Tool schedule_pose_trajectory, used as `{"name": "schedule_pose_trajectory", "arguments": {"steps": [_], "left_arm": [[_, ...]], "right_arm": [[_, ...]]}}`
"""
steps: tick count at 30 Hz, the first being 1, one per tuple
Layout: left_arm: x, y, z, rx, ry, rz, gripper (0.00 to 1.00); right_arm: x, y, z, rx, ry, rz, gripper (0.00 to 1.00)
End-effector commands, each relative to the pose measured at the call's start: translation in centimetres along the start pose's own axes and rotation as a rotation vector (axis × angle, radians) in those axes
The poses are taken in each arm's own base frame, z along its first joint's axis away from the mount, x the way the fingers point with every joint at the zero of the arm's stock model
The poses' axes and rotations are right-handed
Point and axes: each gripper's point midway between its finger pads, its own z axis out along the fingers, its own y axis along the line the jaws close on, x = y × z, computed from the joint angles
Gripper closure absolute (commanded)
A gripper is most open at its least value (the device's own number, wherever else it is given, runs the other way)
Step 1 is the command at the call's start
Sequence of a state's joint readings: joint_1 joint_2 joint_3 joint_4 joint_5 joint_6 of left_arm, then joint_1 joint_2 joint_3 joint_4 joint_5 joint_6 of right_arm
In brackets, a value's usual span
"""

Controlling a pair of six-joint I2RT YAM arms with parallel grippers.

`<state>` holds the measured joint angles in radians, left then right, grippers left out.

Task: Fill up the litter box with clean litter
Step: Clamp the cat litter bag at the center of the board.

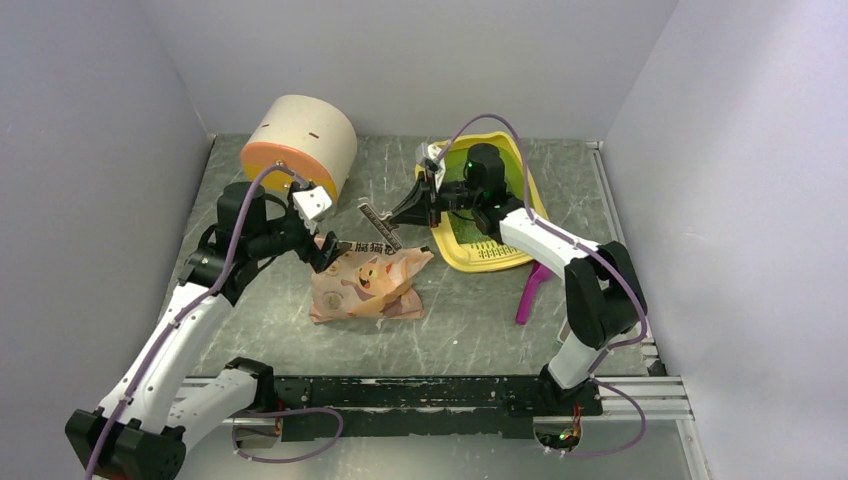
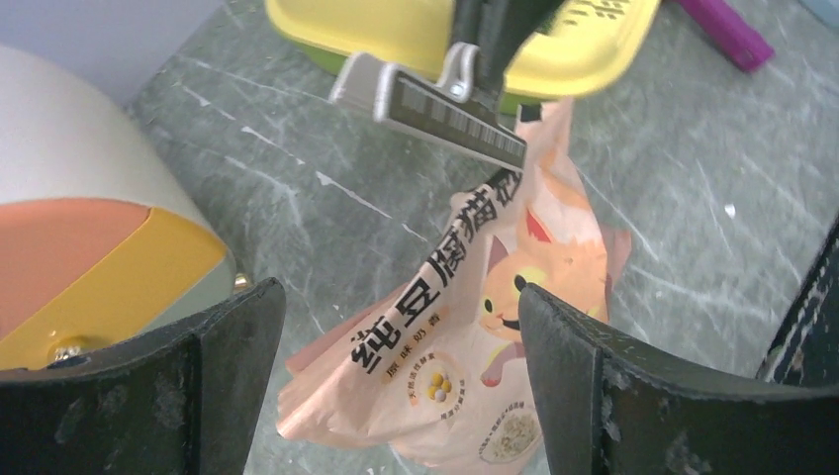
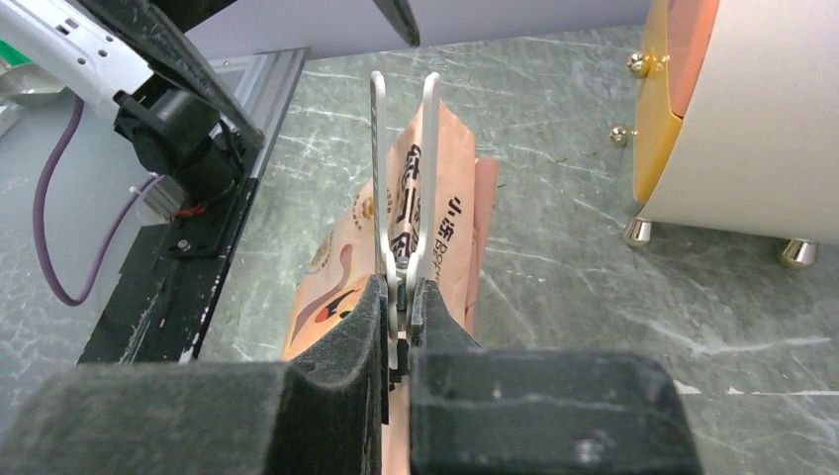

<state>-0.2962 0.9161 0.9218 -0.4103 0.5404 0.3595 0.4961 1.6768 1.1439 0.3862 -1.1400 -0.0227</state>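
Note:
The yellow litter box (image 1: 505,258) with its green inner pan sits at the back right, partly covered by my right arm. The clean litter is hidden. A pink cat-print bag (image 1: 365,285) lies crumpled mid-table. My right gripper (image 1: 408,212) (image 3: 404,297) is shut on a grey bag clip (image 1: 378,225) (image 3: 429,168), whose two arms stand spread over the bag's (image 3: 450,228) top edge. My left gripper (image 1: 322,250) (image 2: 396,366) hovers open above the bag (image 2: 465,327), one finger (image 2: 228,376) on each side and neither touching it. The clip (image 2: 435,109) shows at the bag's upper corner.
A cream-and-orange cylindrical container (image 1: 300,145) (image 2: 89,247) (image 3: 752,119) lies on its side at the back left, close to my left gripper. A magenta scoop (image 1: 530,290) (image 2: 722,30) rests right of the bag, beside the litter box (image 2: 396,30). Walls enclose the table.

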Motion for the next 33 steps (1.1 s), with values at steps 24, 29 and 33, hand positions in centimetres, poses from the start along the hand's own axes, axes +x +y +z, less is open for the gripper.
{"name": "schedule_pose_trajectory", "arguments": {"steps": [24,29,33], "left_arm": [[6.0,-2.2,5.2,0.456,0.203,0.137,0.1],[7.1,-1.6,5.9,0.442,0.24,0.129,0.12],[8.3,-1.4,6.1,0.453,0.298,0.114,0.15]], "right_arm": [[6.1,0.9,-0.8,-0.029,0.286,0.212,1.0],[5.7,1.9,-1.1,-0.067,0.28,0.209,1.0],[6.1,2.4,-1.1,-0.078,0.269,0.229,1.0]]}}
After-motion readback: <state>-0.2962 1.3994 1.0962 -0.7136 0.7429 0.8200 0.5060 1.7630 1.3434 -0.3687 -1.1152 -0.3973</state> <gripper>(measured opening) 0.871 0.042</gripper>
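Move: Below and to the right of the open left hand runs the litter bag's top edge, its middle about 9 cm right, 2 cm farther out and 13 cm down. From the right hand, which already holds the clip jaws-open, that middle lies some 4 cm left, 5 cm back and 11 cm below. The yellow litter box stands roughly 24 cm right of the right hand, 12 cm farther out. The drawer drum is about 28 cm ahead of the left hand, 11 cm to its left. Sinking about 10 cm and easing a little to the right, the left hand comes down to the left part of the bag's top edge, fingers staying wide open, tipping down while swinging some 20 degrees clockwise. The right hand keeps its pinch on the clip and lowers it roughly 6 cm, drawing slightly back and tipping its fingers down, to bring the open jaws towards the edge. ##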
